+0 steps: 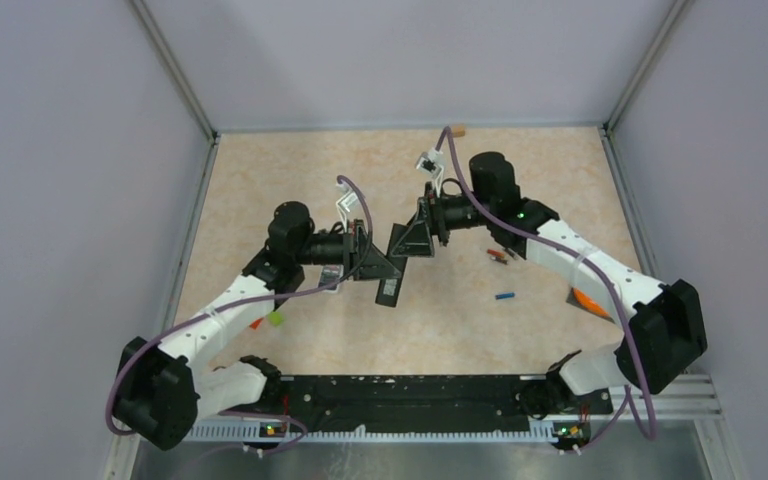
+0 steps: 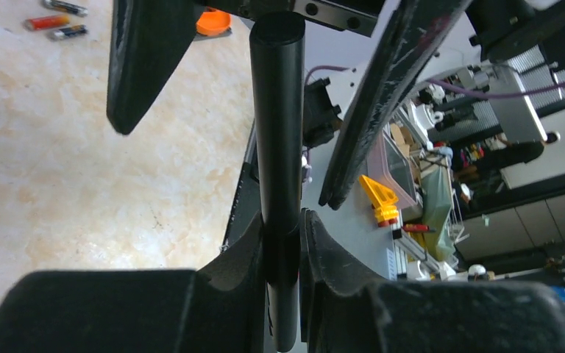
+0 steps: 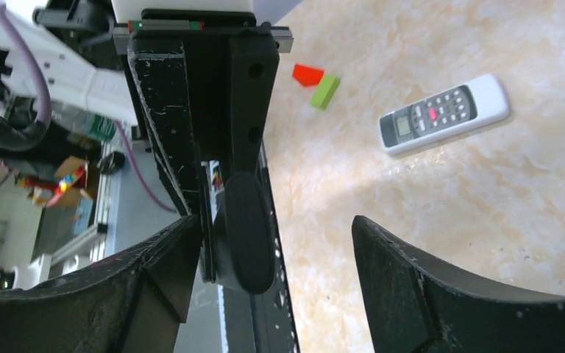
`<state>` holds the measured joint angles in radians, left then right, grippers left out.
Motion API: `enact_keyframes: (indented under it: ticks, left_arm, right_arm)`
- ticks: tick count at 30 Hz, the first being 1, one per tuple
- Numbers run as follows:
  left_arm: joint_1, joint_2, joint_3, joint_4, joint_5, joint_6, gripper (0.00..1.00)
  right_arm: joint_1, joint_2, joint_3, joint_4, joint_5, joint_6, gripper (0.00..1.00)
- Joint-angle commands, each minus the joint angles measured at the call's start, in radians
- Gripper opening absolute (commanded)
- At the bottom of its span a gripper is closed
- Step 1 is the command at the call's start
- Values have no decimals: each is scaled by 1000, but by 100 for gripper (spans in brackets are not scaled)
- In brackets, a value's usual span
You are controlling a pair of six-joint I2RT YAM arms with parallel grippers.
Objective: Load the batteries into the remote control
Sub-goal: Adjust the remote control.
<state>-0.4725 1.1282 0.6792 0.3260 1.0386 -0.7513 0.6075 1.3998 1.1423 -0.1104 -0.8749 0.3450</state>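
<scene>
My left gripper is shut on a black remote control, held on edge above the table; in the top view it hangs below the left gripper as a dark bar. My right gripper is open and straddles the remote's far end, with the remote nearer one finger and a wide gap to the other. Red-and-dark batteries and a blue battery lie on the table to the right, below the right arm. The red-and-dark ones also show at the left wrist view's top left.
A white remote with a grey face lies on the table under the left arm. A red block and a lime-green block sit beside it. An orange object lies by the right arm. Grey walls enclose the table.
</scene>
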Motion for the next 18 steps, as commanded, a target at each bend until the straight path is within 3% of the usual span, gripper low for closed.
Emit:
enact_keyframes:
  ticks: [1,5,9,15,18]
  left_arm:
    - [-45,-12,50,-63,83,140,0]
    - [-71,14,70,-93,115,175,0]
    - [-100,-8,133,-309,74,316,0]
    - [-110,-62,166,-393,24,344,0]
    - [-117,-75,167,-406,34,365,0]
  right_arm:
    - [0,-78,34,-101,-142,-151,73]
    - [0,-93,107,-264,-174,-268,68]
    - [0,-97,127,-372,-196,-363,57]
    - [0,-127,86,-350,-214,-353,47]
    - [0,-135,81,-308,-216,-310,37]
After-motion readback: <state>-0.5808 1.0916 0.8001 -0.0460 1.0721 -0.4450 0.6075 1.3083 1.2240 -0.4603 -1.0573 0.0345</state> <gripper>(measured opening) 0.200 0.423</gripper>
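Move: The black remote, back side up, is already in the left hand: its middle sits about 1 cm ahead of that hand's point, otherwise level with it. From the right hand, open around the remote's far part, the middle lies about 4 cm back, 3 cm left and 1 cm lower. On the table some 22 cm below, the white remote is about 6 cm ahead and 15 cm left of the left hand; the loose batteries are some 5 cm ahead and 22 cm right of the right hand. The black remote is carried back about 4 cm, towards the robot, by the left hand, which keeps its pinch and turns some 10 degrees clockwise. The right hand goes with the far end, back about 6 cm, also to its right and a little up, turning counter-clockwise while its fingers narrow from wide to under half open above and below the remote, not yet gripping. ##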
